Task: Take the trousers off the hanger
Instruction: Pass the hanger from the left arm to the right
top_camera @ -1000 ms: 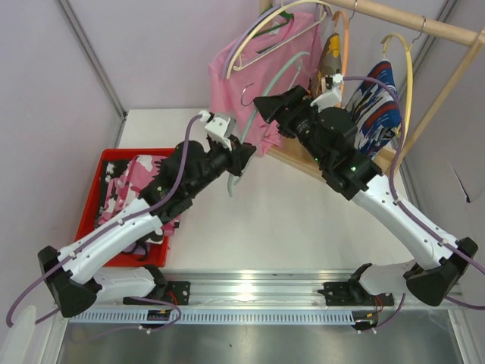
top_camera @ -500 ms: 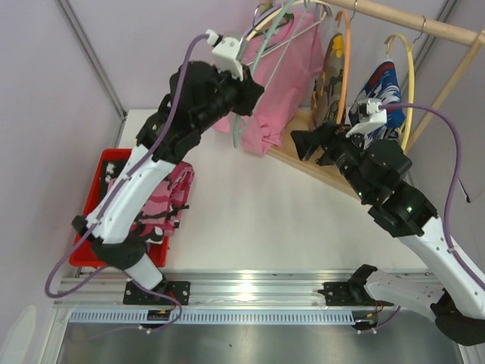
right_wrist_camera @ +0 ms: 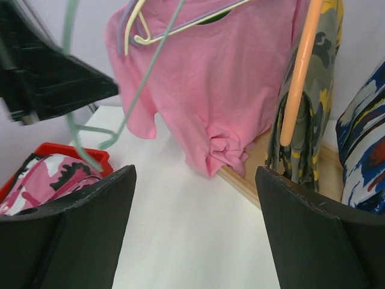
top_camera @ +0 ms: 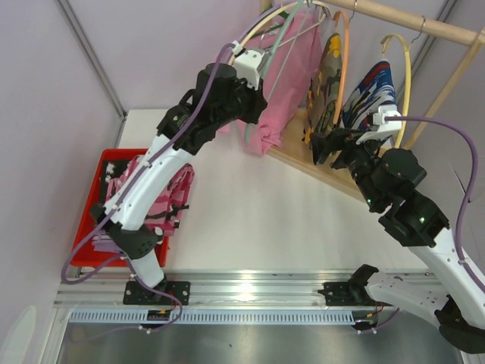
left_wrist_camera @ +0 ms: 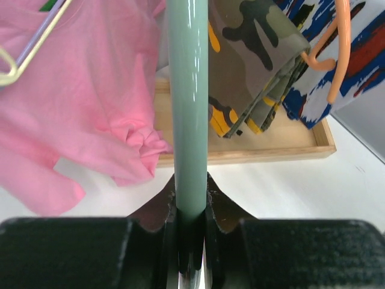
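My left gripper [top_camera: 254,106] is raised and shut on a bare mint-green hanger [top_camera: 267,72], whose bar [left_wrist_camera: 187,102] runs straight up from between the jaws. Pink-and-black camouflage trousers [top_camera: 155,189] lie in the red bin [top_camera: 95,205]. Yellow-olive camouflage trousers [top_camera: 331,76] hang on an orange hanger [right_wrist_camera: 301,72]. Blue, white and red print trousers [top_camera: 371,95] hang on a yellow hanger [top_camera: 409,68]. My right gripper [top_camera: 318,148] is open with nothing in it, raised beside the camouflage trousers [right_wrist_camera: 301,144]; white table shows between its fingers [right_wrist_camera: 90,223].
A plain pink T-shirt [top_camera: 288,68] hangs on a green hanger from the wooden rail [top_camera: 424,26], just right of my left gripper. The rack's wooden base [top_camera: 326,171] lies on the table under the clothes. A slanted wooden post [top_camera: 443,98] stands at the right.
My left arm has lifted the mint hanger a little higher and back toward the rail. The right gripper has pulled back from the pink T-shirt to the camouflage trousers.
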You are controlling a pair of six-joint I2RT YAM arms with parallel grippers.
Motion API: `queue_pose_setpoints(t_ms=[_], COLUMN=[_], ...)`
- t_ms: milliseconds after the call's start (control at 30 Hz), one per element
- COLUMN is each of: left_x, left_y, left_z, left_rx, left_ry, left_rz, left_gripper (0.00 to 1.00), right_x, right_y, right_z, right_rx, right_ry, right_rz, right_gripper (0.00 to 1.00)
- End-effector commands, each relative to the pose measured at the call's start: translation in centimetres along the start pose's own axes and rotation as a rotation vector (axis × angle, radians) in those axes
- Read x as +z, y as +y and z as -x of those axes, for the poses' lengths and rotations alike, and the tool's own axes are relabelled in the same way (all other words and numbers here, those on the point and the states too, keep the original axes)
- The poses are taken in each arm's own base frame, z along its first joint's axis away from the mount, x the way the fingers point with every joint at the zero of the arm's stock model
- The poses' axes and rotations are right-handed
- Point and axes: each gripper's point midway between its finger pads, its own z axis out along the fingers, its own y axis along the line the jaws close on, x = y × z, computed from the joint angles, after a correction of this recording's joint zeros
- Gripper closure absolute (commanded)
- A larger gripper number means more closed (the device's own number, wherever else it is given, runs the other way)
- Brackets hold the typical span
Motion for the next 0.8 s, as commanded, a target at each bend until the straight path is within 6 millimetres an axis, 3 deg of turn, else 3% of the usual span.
queue_pose_setpoints(t_ms=[0,133,233,267,333,367,500,600,767], left_x=[-5.7,-6.5,-6.3,-5.8,-7.2,-7.1,-8.5,-9.1,-9.4], left_y=[0.7,0.8,1.3,1.3,0.9,0.6,0.4,0.2,0.0], left_z=[3.2,1.8,-1.1,-2.9,-1.9,-2.8,-2.3,-2.1,-2.1], left_rx=[-0.013,-0.017,-0.03,-0.033,-0.052,-0.054,-0.06,-0.071,-0.086], left_ry=[-0.105,-0.082,-0.011,0.029,-0.022,-0.004,-0.036,-0.051,-0.08], left_rz=[-0.001,0.001,0.024,0.022,-0.002,-0.022,-0.041,-0.054,-0.063], left_gripper=[1.0,0.99,1.0,1.0,1.0,1.0,1.0,1.0,1.0], right_x=[1.5,2.2,3.0,3.2,4.0,4.3,5.5,6.9,9.0], right_y=[-0.1,1.1,3.5,4.2,6.6,7.5,11.2,12.5,13.5], right_z=[0.2,0.9,1.7,1.8,2.0,2.0,2.7,1.9,-0.1], right_rx=[-0.034,-0.006,0.025,0.05,0.08,0.115,0.246,0.354,0.466], right_ry=[-0.016,-0.055,-0.092,-0.094,-0.11,-0.108,-0.13,-0.102,-0.055], right_rz=[-0.031,0.014,0.117,0.147,0.252,0.289,0.431,0.458,0.425], right_gripper=[0.13,0.14,0.14,0.15,0.17,0.18,0.22,0.3,0.34])
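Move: My left hand holds the green hanger by its frame. My open right gripper waits about 15 cm to its right and 10 cm nearer me, at roughly the same height. From the right hand, the hanger's middle lies some 13 cm ahead, 11 cm left and slightly higher. The grey camouflage trousers hang about 14 cm straight ahead of the right hand, and the pink shirt some 20 cm ahead and 13 cm left. I sweep my right hand left some 15 cm and about 5 cm forward to the hanger, turning it roughly 20 degrees counter-clockwise, rolling its left side up and partly closing the fingers. Meanwhile my left hand keeps its grip and draws the hanger back about 7 cm and left 5 cm, out from in front of the shirt, then sinks about 4 cm. ##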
